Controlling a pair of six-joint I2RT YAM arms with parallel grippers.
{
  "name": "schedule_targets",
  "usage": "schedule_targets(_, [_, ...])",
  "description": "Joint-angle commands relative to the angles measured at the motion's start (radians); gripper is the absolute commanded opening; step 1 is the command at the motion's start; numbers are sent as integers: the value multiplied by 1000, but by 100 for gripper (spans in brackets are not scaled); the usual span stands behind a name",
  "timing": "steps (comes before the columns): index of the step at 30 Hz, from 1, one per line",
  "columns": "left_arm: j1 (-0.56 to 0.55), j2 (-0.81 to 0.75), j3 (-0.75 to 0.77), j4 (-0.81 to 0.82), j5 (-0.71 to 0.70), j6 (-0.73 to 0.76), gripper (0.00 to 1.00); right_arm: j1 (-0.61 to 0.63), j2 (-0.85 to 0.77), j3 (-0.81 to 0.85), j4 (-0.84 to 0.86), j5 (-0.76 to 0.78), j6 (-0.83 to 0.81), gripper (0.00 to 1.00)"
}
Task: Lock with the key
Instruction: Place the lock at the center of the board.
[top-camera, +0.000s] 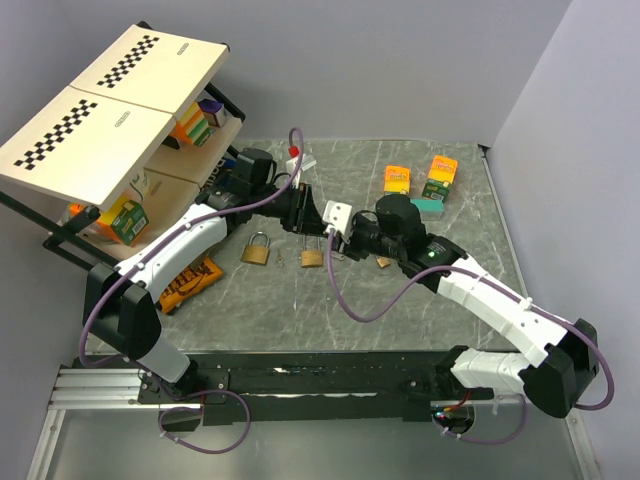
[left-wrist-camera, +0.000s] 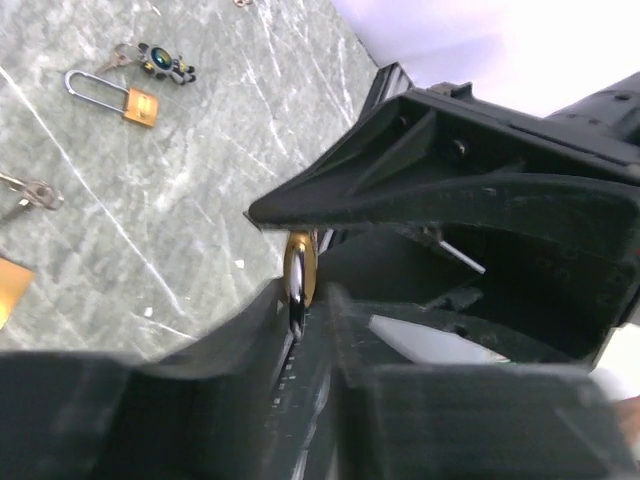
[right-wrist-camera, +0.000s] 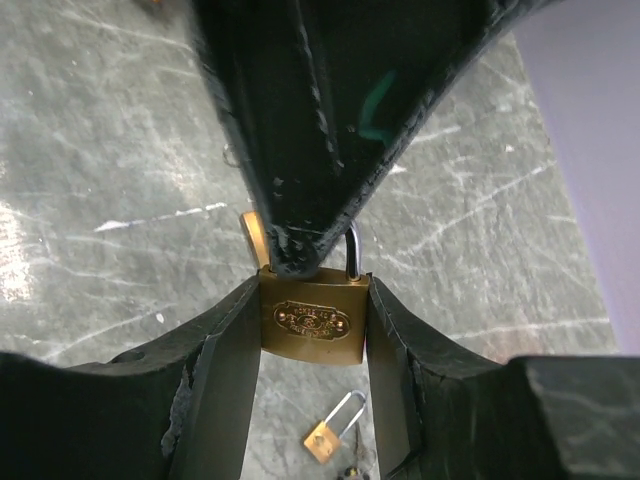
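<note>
A brass padlock (right-wrist-camera: 312, 320) hangs above the table between both grippers; in the top view this padlock (top-camera: 312, 257) is at the middle. My right gripper (right-wrist-camera: 312, 300) is shut on its body, one finger on each side. My left gripper (left-wrist-camera: 300, 300) comes from above, its tip covering one leg of the steel shackle (right-wrist-camera: 352, 250), with the padlock's edge (left-wrist-camera: 300, 265) between its fingertips. The key (left-wrist-camera: 165, 62), a small dark bunch, lies on the table beside a small long-shackled padlock (left-wrist-camera: 130, 100), apart from both grippers. Below the held lock I see this small padlock (right-wrist-camera: 330, 432) again.
Another brass padlock (top-camera: 257, 250) lies left of centre. A snack pack (top-camera: 190, 280) is at the left front. A tilted shelf rack (top-camera: 120, 110) with boxes stands at the back left. Orange and green boxes (top-camera: 437, 178) stand at the back right.
</note>
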Motion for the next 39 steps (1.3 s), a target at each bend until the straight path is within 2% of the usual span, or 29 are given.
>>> schedule_targets(1, [8, -42, 30, 18, -7, -5, 51, -63, -32, 8, -30, 15, 44, 3])
schedule_targets(3, [29, -66, 33, 37, -57, 2, 64, -115, -34, 22, -108, -6, 97, 1])
schedule_targets(4, [38, -75, 35, 48, -83, 5, 80, -152, -35, 23, -137, -29, 119, 1])
schedule_targets(7, [71, -112, 30, 91, -137, 19, 97, -305, -38, 9, -246, -83, 194, 0])
schedule_targets(8, [77, -118, 30, 94, -143, 43, 99, -385, -40, 0, -270, -95, 226, 0])
schedule_targets(9, [78, -122, 32, 86, -158, 56, 97, -420, -38, -24, -290, -92, 239, 0])
schedule_targets(13, [80, -131, 6, 106, -177, 73, 96, -578, -8, -90, -378, -18, 303, 0])
schedule_targets(18, [87, -114, 17, 118, -192, 67, 96, -753, 123, -107, -384, 52, 328, 0])
schedule_targets(29, [97, -105, -2, 111, -209, 31, 96, -803, 452, 28, -364, 126, 415, 1])
schedule_targets(35, [103, -118, -25, 112, -224, 31, 96, -806, 545, 74, -357, 153, 443, 4])
schedule_targets(39, [109, -126, -45, 118, -229, 34, 96, -806, 568, 74, -352, 190, 454, 12])
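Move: The lock's body is already in the right fingers. The clear spot on the board for it lies roughly 28 cm to this hand's right, 5 cm ahead and 25 cm below. On the board, the robot-figure keyring lies about 9 cm to the left of that spot, the small padlock some 14 cm to its left, both level with it, and a loose key about 5 cm to its right. From the left gripper, loosening on the shackle, the spot is around 33 cm right, 4 cm ahead and 26 cm down. Open the left gripper wide to release the shackle and back it off about 6 cm forward and 4 cm left. Keep the right fingers shut on the lock's body and carry it some 28 cm right and 23 cm down, past above the small padlock and keyring, swinging the wrist clockwise and tipping the fingers until they point nearly straight down; ease off as the lock nears the board. ##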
